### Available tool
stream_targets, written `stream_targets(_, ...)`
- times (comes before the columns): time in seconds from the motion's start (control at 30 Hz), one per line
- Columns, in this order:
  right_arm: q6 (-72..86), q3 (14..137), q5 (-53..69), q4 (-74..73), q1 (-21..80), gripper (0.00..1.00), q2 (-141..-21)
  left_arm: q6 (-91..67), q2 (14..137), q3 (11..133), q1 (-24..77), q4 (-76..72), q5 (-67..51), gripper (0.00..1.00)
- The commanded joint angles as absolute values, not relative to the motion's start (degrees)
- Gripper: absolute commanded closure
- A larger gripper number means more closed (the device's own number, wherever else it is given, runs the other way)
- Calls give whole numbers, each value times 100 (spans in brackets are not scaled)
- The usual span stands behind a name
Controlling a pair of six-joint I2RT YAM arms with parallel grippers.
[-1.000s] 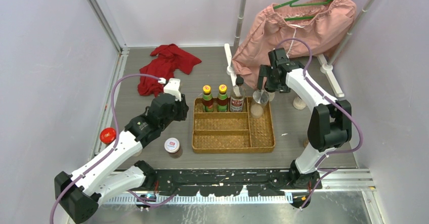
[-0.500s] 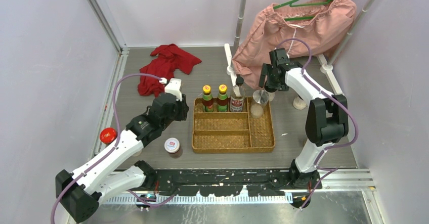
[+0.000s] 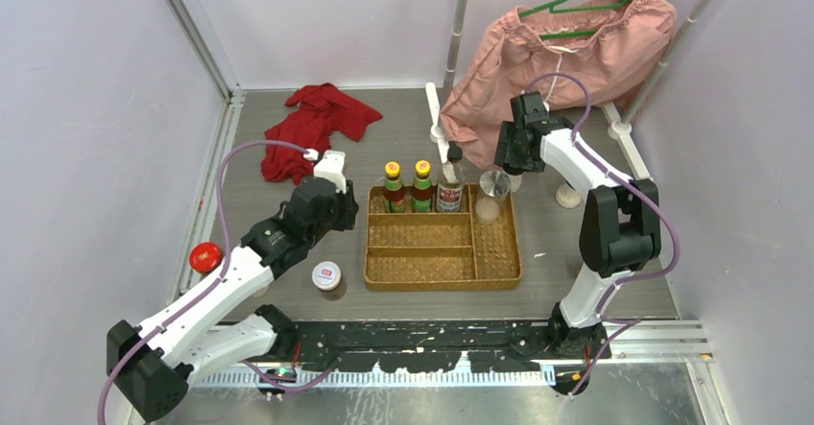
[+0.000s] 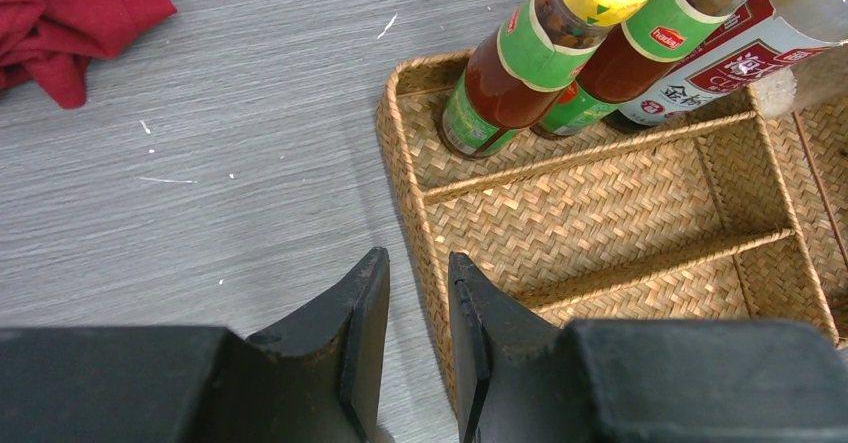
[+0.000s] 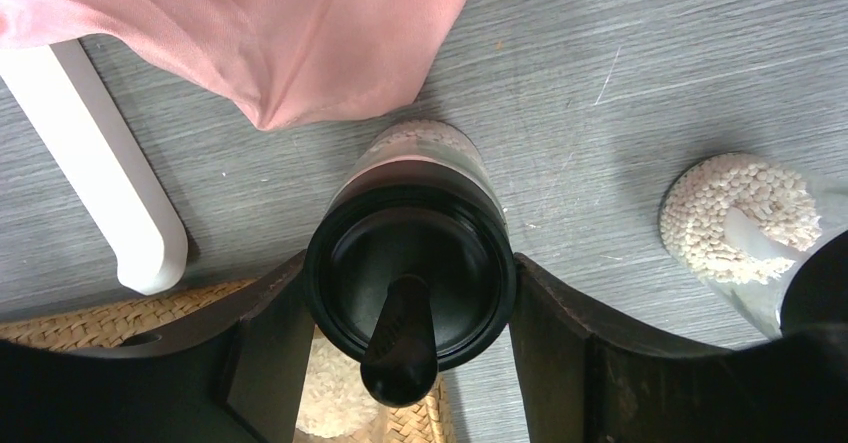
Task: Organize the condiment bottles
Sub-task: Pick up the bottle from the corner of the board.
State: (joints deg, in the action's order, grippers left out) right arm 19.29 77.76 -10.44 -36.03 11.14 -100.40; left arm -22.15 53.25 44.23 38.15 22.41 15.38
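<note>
My right gripper (image 5: 410, 263) is shut on the black lid of a shaker (image 5: 410, 273) filled with pale grains. The shaker stands just behind the wicker tray's (image 3: 442, 252) back right corner. Two green-labelled, yellow-capped sauces (image 3: 394, 187) (image 3: 422, 185) and a taller clear bottle (image 3: 450, 185) stand in the tray's back row. A clear shaker (image 3: 491, 197) is in its right compartment. My left gripper (image 4: 418, 258) hovers over the tray's left rim with a narrow gap and nothing in it. A white-lidded jar (image 3: 326, 276) and a red-lidded jar (image 3: 203, 256) stand left of the tray.
A pink garment (image 3: 557, 51) on a green hanger droops close above the held shaker. The white rack foot (image 5: 100, 183) lies beside it. Another jar of white beads (image 5: 740, 213) stands to the right. A red cloth (image 3: 317, 123) lies at the back left.
My right gripper's jaws have closed in from wide open onto the black lid, and the wrist shifted slightly right. The left arm has barely moved.
</note>
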Motion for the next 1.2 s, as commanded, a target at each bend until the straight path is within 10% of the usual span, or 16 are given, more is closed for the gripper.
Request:
stream_targets(0.0,1957,7816,-1337,-3549,1092,46,-9760,-2206,5302,4421,3832,1947,1524,71)
stream_targets(1.17,1885,8158,-2557,-5556,1097,53,-7062,-2224,5098,4653,3832,2290,1561,71)
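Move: The black-lidded bottle is already between the right hand's fingers, its middle about 3 cm below the hand point. The glass jar in the tray stands some 7 cm back and 6 cm left of that hand, at much the same height. The free part of the tray's right compartment is about 15 cm back, 4 cm left and 8 cm lower. The second black-lidded bottle is 13 cm right and 3 cm back, 3 cm lower. From the idle left hand, the gripped bottle lies about 38 cm right, 8 cm ahead and 10 cm lower. The black-lidded bottle, still pinched at opposite sides of its lid, edges right at first and is then carried up ever faster by the right hand, about 14 cm in all. As it rises it drifts some 5 cm right, and late on draws back about 7 cm. The wrist tilts some 15 degrees, bringing the fingers up from their steep downward slant; their hold doesn't change. ##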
